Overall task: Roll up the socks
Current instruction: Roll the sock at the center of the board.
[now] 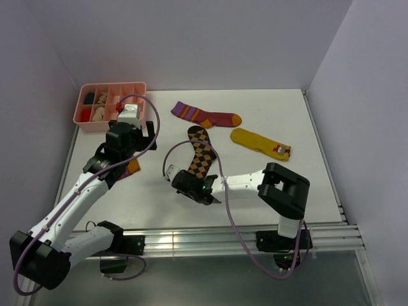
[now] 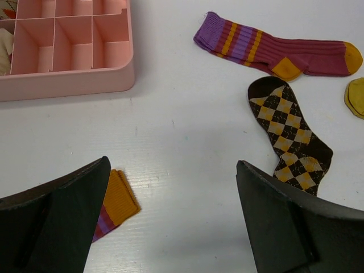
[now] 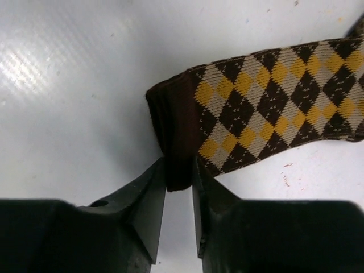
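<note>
A brown-and-tan diamond-check sock [image 1: 201, 155] [image 3: 273, 108] lies mid-table. My right gripper [image 1: 183, 178] [image 3: 179, 170] is shut on its dark brown cuff, one finger on each side of the cuff's edge. One maroon sock [image 1: 205, 115] [image 2: 284, 50] with a purple cuff and an orange toe lies flat behind it. A mustard-yellow sock [image 1: 260, 143] lies to the right. Another maroon sock [image 2: 116, 199] [image 1: 132, 167] shows only its orange end beside my left finger. My left gripper [image 1: 127, 153] [image 2: 170, 190] hangs open over bare table, holding nothing.
A pink compartment tray [image 1: 111, 86] [image 2: 68, 82] with small items stands at the back left, close behind my left gripper. White walls close in the table on the left, back and right. A metal rail runs along the near edge.
</note>
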Tool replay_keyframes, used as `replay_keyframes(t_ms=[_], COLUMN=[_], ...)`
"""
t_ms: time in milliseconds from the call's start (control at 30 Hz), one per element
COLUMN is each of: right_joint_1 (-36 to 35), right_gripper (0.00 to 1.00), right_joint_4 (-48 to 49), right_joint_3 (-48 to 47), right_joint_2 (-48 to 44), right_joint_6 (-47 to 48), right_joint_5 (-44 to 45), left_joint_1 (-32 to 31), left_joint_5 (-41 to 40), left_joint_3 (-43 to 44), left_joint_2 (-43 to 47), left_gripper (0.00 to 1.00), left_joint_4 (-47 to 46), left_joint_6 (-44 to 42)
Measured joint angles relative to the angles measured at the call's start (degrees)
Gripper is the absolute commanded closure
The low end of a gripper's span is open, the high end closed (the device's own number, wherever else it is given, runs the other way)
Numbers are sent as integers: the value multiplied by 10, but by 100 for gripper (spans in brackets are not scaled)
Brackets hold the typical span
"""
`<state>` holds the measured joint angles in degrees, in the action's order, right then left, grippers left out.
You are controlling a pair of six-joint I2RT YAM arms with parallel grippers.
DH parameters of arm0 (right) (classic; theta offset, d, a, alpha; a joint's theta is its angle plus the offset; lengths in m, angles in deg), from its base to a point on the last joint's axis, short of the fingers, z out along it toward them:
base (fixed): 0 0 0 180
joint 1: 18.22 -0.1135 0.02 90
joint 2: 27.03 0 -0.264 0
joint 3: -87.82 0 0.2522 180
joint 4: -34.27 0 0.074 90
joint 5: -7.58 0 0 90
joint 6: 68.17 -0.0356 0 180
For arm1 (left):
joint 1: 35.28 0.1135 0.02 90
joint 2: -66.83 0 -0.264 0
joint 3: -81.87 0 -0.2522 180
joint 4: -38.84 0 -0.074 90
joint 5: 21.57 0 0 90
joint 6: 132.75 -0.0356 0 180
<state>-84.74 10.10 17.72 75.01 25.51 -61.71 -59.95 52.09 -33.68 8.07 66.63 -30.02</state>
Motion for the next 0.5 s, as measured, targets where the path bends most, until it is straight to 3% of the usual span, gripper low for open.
replay_keyframes(t_ms=[33, 233, 333, 500], right_joint_1=[0, 0, 16, 84], right_gripper=[81, 99, 100, 100], right_joint_4=[0, -5, -18, -58], right_joint_3=[-4, -16, -23, -56], right_joint_2=[5, 17, 13, 9], right_joint_6=[-1, 7, 13, 14], right_joint_5=[5, 10, -31, -174], left_joint_1=[0, 0, 0, 0], left_joint_5=[0, 17, 35, 97], left_joint_3=[0, -1, -6, -18], left_joint_2=[0, 0, 0, -11], left_gripper=[2, 2, 2, 4], left_joint_4=[0, -1, -5, -19], left_joint_6=[0, -4, -13, -31])
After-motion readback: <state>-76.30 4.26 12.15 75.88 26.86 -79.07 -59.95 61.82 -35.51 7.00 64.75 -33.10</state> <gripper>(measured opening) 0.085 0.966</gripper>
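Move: The right fingers stand almost on the board, straddling the near right corner of the checkered sock's cuff; the cuff's middle is some 2 cm ahead and 2 cm left, about 1 cm lower. From this hand the burgundy striped sock lies roughly 27 cm ahead and 6 cm right, the yellow sock about 15 cm ahead and 27 cm right. From the open left hand the cuff is around 10 cm back, 15 cm right and 22 cm below. Almost in place at the board, the right gripper closes from about a third open to nearly shut, pinching the cuff's near right corner, then eases about 1 cm forward while its fingers tip some 15 degrees steeper. Rightward and down, the open, empty left hand sets off towards the cuff, about 3 cm in all, turning 10 degrees clockwise. ##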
